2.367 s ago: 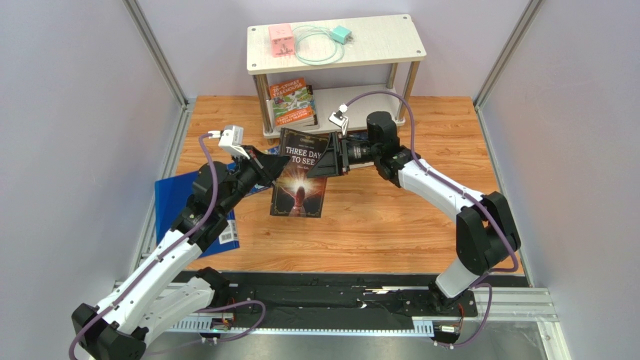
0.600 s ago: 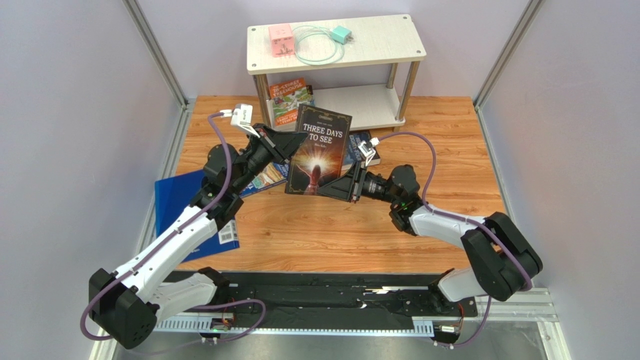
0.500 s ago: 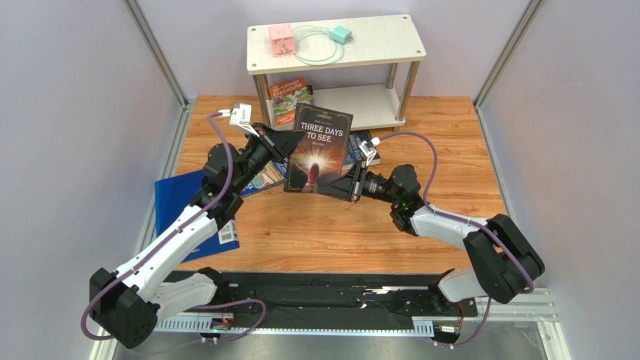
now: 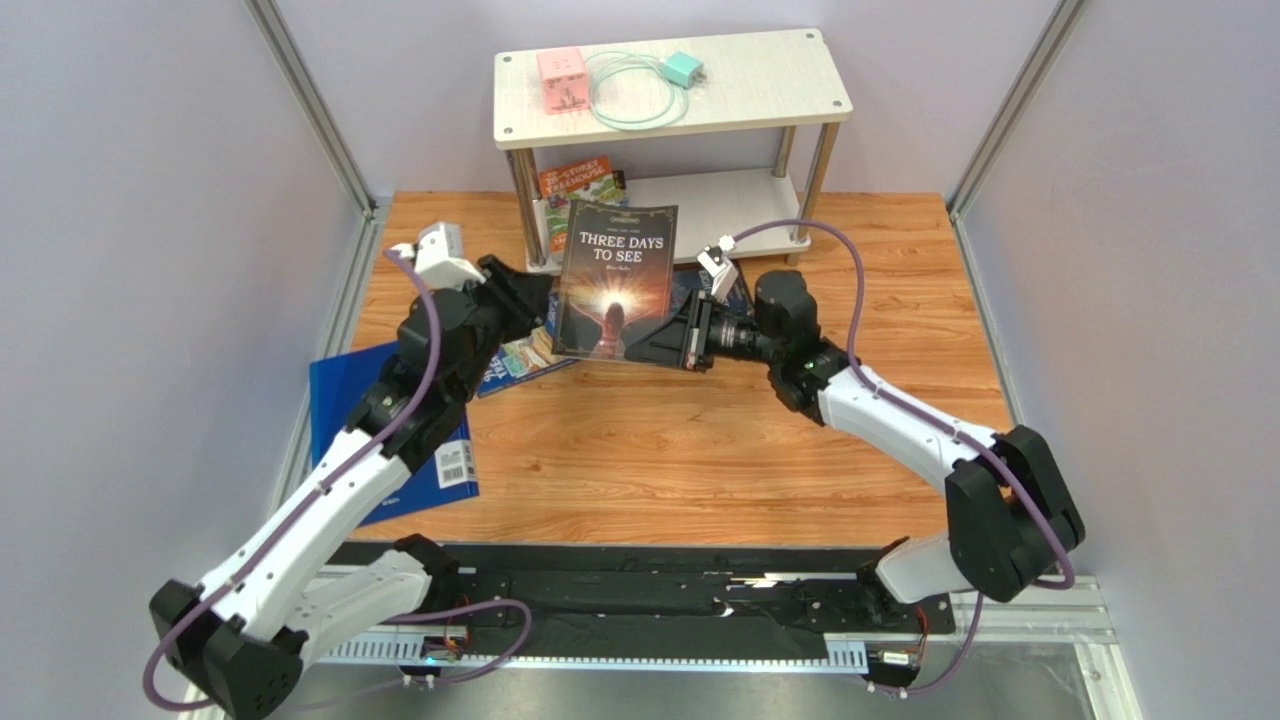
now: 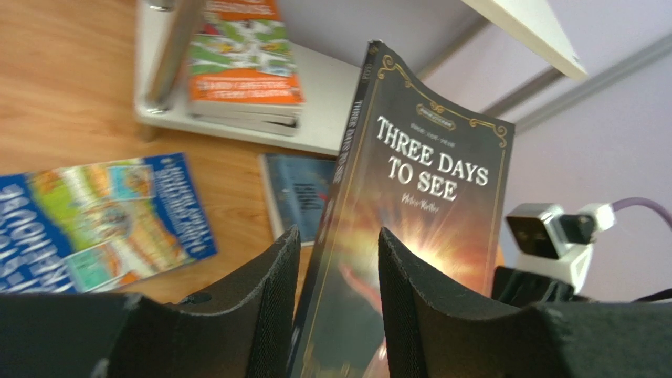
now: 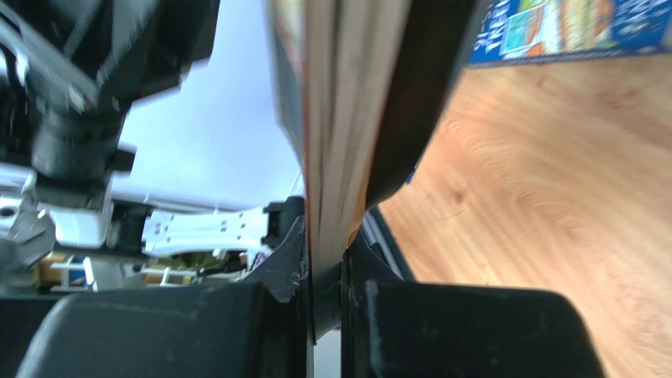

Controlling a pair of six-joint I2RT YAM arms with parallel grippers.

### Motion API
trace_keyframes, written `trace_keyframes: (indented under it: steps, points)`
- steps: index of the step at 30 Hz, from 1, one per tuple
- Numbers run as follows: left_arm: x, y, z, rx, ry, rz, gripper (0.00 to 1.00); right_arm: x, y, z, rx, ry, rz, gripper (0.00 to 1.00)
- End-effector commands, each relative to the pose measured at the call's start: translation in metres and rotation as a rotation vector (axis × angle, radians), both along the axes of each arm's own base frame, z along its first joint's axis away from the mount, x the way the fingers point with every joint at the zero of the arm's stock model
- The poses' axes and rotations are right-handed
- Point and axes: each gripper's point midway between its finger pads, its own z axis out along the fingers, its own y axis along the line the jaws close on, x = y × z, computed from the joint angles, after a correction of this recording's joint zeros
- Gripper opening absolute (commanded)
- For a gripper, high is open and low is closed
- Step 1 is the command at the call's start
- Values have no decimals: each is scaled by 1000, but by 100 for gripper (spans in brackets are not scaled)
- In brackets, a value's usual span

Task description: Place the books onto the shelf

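The black book "Three Days to See" (image 4: 616, 278) stands on edge in the air just in front of the shelf (image 4: 721, 210). My right gripper (image 4: 658, 333) is shut on its lower right page edge (image 6: 331, 157), pinched at the jaw tips (image 6: 323, 264). My left gripper (image 5: 335, 260) is open; its jaws stand on either side of the book's spine (image 5: 347, 197) with gaps showing. An orange book (image 4: 583, 188) lies on the shelf's lower tier. A blue cartoon book (image 5: 95, 213) and a dark blue-grey book (image 5: 304, 189) lie on the table.
On the shelf's top board (image 4: 766, 75) sit a pink box (image 4: 562, 75) and a teal charger (image 4: 684, 68) with a coiled cable. A blue folder (image 4: 361, 413) lies at the table's left edge. Silver posts (image 4: 822, 168) frame the lower tier.
The right gripper has shut on the black book and the left gripper has opened off its spine. The book has moved a little toward the shelf. The left arm drew back left.
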Motion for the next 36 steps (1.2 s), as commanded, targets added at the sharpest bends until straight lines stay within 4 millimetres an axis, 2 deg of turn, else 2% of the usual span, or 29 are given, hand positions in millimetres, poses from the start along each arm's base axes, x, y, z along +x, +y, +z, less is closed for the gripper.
trace_keyframes:
  steps: [1,2,3,4,5,7,9,11,12,13,14,15,17,18,20,21,23,25,26,27,28,29,30,31,32,34,35,36]
  points:
    - [-29,65,-27,51,88,245,47,33,-4,4,-107,-77,-22,0]
    - [-34,71,-35,63,102,260,47,38,-3,3,-120,-74,-16,0]
    - [-44,77,-34,66,99,263,47,38,-3,-3,-141,-42,7,0]
    - [-48,80,-35,72,102,264,47,49,-2,9,-137,-63,8,0]
    - [-52,83,-39,75,108,262,47,56,1,-4,-153,-44,22,0]
    - [-64,88,-39,79,105,254,47,67,3,-1,-158,-41,41,0]
    - [-73,91,-40,83,104,237,47,79,6,-12,-168,-35,56,0]
    - [-77,91,-46,91,110,223,47,90,9,-4,-144,-59,61,0]
    - [-79,92,-46,103,104,212,47,97,11,-14,-149,-32,66,0]
    - [-81,91,-46,108,104,204,47,103,11,-15,-146,-29,65,0]
    - [-82,90,-48,115,107,195,47,112,14,-6,-135,-52,63,0]
    - [-83,90,-50,127,116,190,47,117,16,-14,-142,-31,67,0]
    - [-84,87,-51,131,121,171,47,128,17,-11,-140,-36,59,0]
    - [-83,86,-52,135,118,162,47,134,19,-1,-129,-60,56,0]
    - [-83,82,-52,139,120,140,47,146,20,-5,-134,-49,44,0]
    - [-83,81,-54,147,124,132,47,152,23,6,-119,-75,48,0]
    - [-82,77,-60,155,139,118,47,163,25,4,-114,-57,42,0]
    - [-82,75,-63,157,151,108,47,172,30,19,-90,-87,44,0]
    - [-82,73,-67,159,158,97,47,178,34,9,-92,-64,46,0]
    - [-82,72,-70,161,165,94,47,183,36,10,-86,-61,45,0]
    - [-82,72,-71,161,169,91,47,190,39,22,-69,-87,43,0]
    - [-82,71,-73,161,170,85,47,198,43,8,-74,-53,47,0]
    - [-83,71,-74,160,172,84,47,202,45,4,-78,-35,53,0]
    - [-84,70,-74,158,171,80,47,210,47,18,-62,-65,51,0]
    - [-84,69,-76,159,173,73,47,220,50,0,-72,-26,50,0]
    - [-86,69,-76,162,170,66,47,230,51,-3,-70,-3,38,0]
    - [-86,68,-76,162,170,58,48,237,53,7,-52,-25,35,0]
    - [-87,68,-76,170,167,54,49,243,56,-6,-52,6,34,0]
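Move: The held Three Days to See is being taken to the left end of the lower shelf, where the stacked treehouse books lie about 34 cm ahead of the right hand, 9 cm to its left and 14 cm lower. Nineteen Eighty-Four lies on the table roughly 22 cm ahead, 9 cm right and 22 cm below that hand; the 91-Storey book is some 15 cm ahead, 18 cm left and 22 cm below. From the left hand the stack is about 30 cm ahead, 4 cm right and 22 cm down. Forward some 22 cm, edging left late on, the right hand carries Three Days to See towards the left end of the lower shelf, dipping about 5 cm midway and then climbing back most of it, its pinch on the book's lower right part kept. The left hand, already open and off the book, swings back and left, then sinks, about 8 cm lower in all. ##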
